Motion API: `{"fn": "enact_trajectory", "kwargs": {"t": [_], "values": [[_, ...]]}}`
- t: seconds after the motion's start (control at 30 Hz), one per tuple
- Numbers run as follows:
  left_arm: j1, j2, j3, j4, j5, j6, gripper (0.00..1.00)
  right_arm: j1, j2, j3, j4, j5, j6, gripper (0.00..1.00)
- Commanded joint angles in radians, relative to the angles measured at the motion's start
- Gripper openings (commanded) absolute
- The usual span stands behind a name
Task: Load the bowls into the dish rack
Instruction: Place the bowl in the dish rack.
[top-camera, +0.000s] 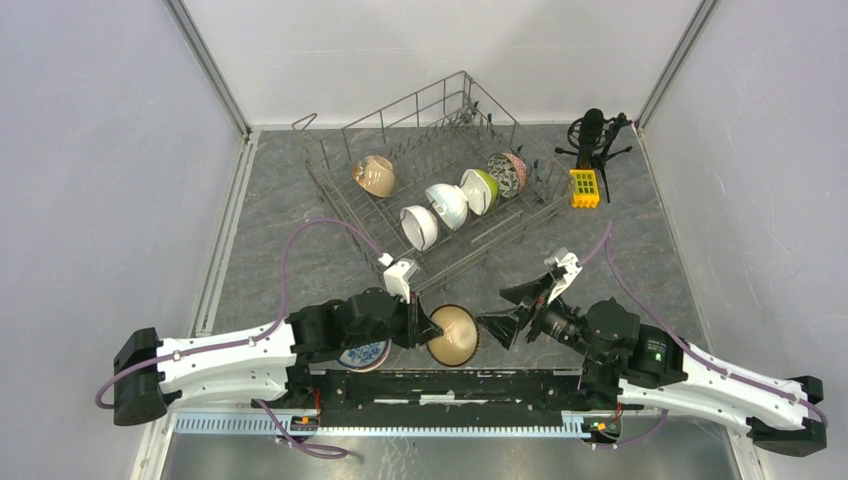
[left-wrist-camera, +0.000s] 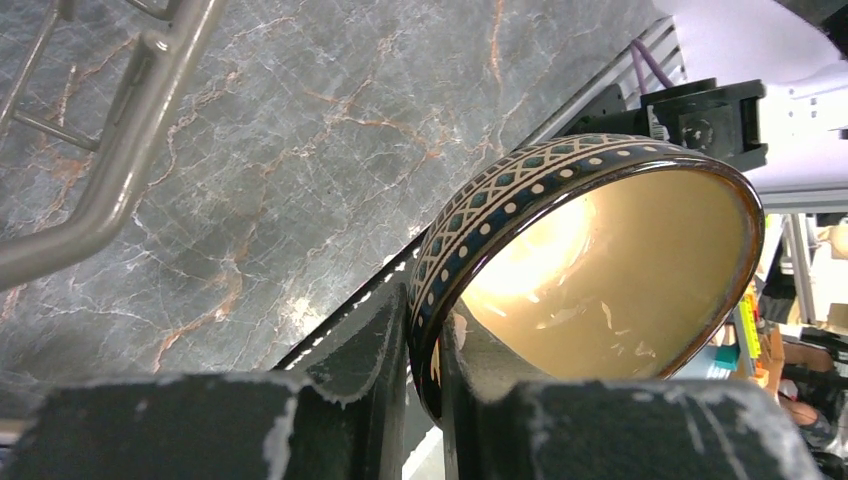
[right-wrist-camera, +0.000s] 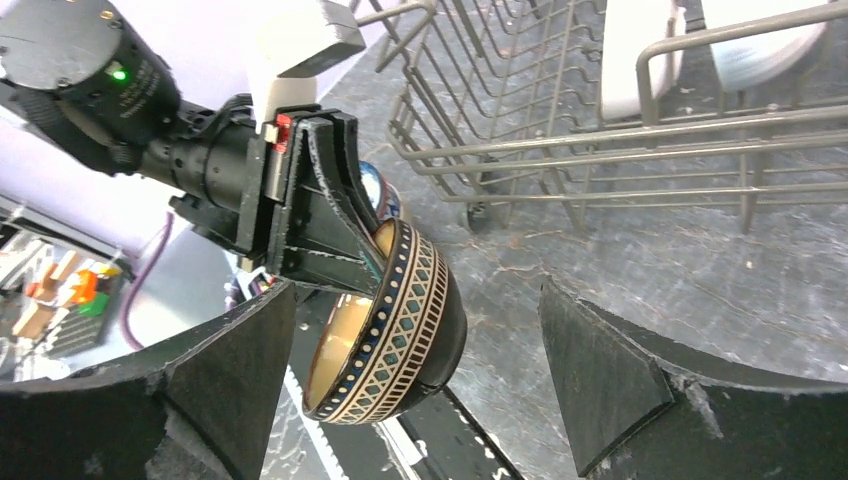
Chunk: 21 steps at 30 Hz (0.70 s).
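My left gripper (top-camera: 432, 328) is shut on the rim of a bowl (top-camera: 455, 335) with a tan inside and a dark patterned outside, held on edge above the table's near side. One finger (left-wrist-camera: 365, 350) is outside the rim and the other inside the bowl (left-wrist-camera: 600, 270). My right gripper (top-camera: 505, 312) stands open just right of it, with the bowl (right-wrist-camera: 400, 320) just beyond its spread fingertips and untouched. The dish rack (top-camera: 335, 190) holds several bowls on edge: tan (top-camera: 375, 175), white (top-camera: 420, 226), white (top-camera: 447, 204), lime green (top-camera: 479, 190), speckled (top-camera: 507, 173). A blue-and-white bowl (top-camera: 362, 355) lies under the left arm.
A black microphone on a tripod (top-camera: 593, 135) and a yellow block (top-camera: 584, 187) stand right of the rack. The rack's near wire wall (right-wrist-camera: 600, 150) is close behind the held bowl, and its corner (left-wrist-camera: 130, 150) shows in the left wrist view. White walls enclose the marble table.
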Motion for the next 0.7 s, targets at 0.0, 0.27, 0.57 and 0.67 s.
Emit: {"fn": "enact_trajectory", "kwargs": {"t": [0.0,0.27,0.57,0.67], "values": [[0.014,-0.075,0.004,0.234,-0.030,-0.050,0.02,0.008,-0.034,-0.022,0.107,-0.081,0.044,0.96],[0.014,-0.121,0.071,0.252,0.034,-0.005,0.02,0.008,-0.035,-0.022,0.174,-0.164,0.075,0.98],[0.014,-0.138,0.176,0.197,0.055,0.051,0.02,0.008,-0.033,-0.013,0.209,-0.199,0.102,0.98],[0.014,-0.133,0.204,0.169,0.042,0.072,0.02,0.007,-0.022,-0.006,0.228,-0.213,0.109,0.98]]}}
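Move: The left hand already holds the tan bowl by its rim, the bowl's middle roughly 4 cm right, 2 cm back and 3 cm below it; the open right gripper waits about 12 cm right, 3 cm ahead and 9 cm higher. From the right hand the tan bowl is some 8 cm left, 5 cm back, 12 cm down. The white bowl in the rack is about 19 cm ahead and 3 cm left of the left hand, 6 cm lower. Keeping its pinch on the tan bowl's rim, the left hand lifts it some 10 cm almost straight up towards the right gripper, tilting about 15 degrees so its left side dips. The right hand, fingers staying wide open, rises about 5 cm while drawing back and a little left around the bowl's far side, rolling and turning counter-clockwise; its contact with the bowl can't be made out. ##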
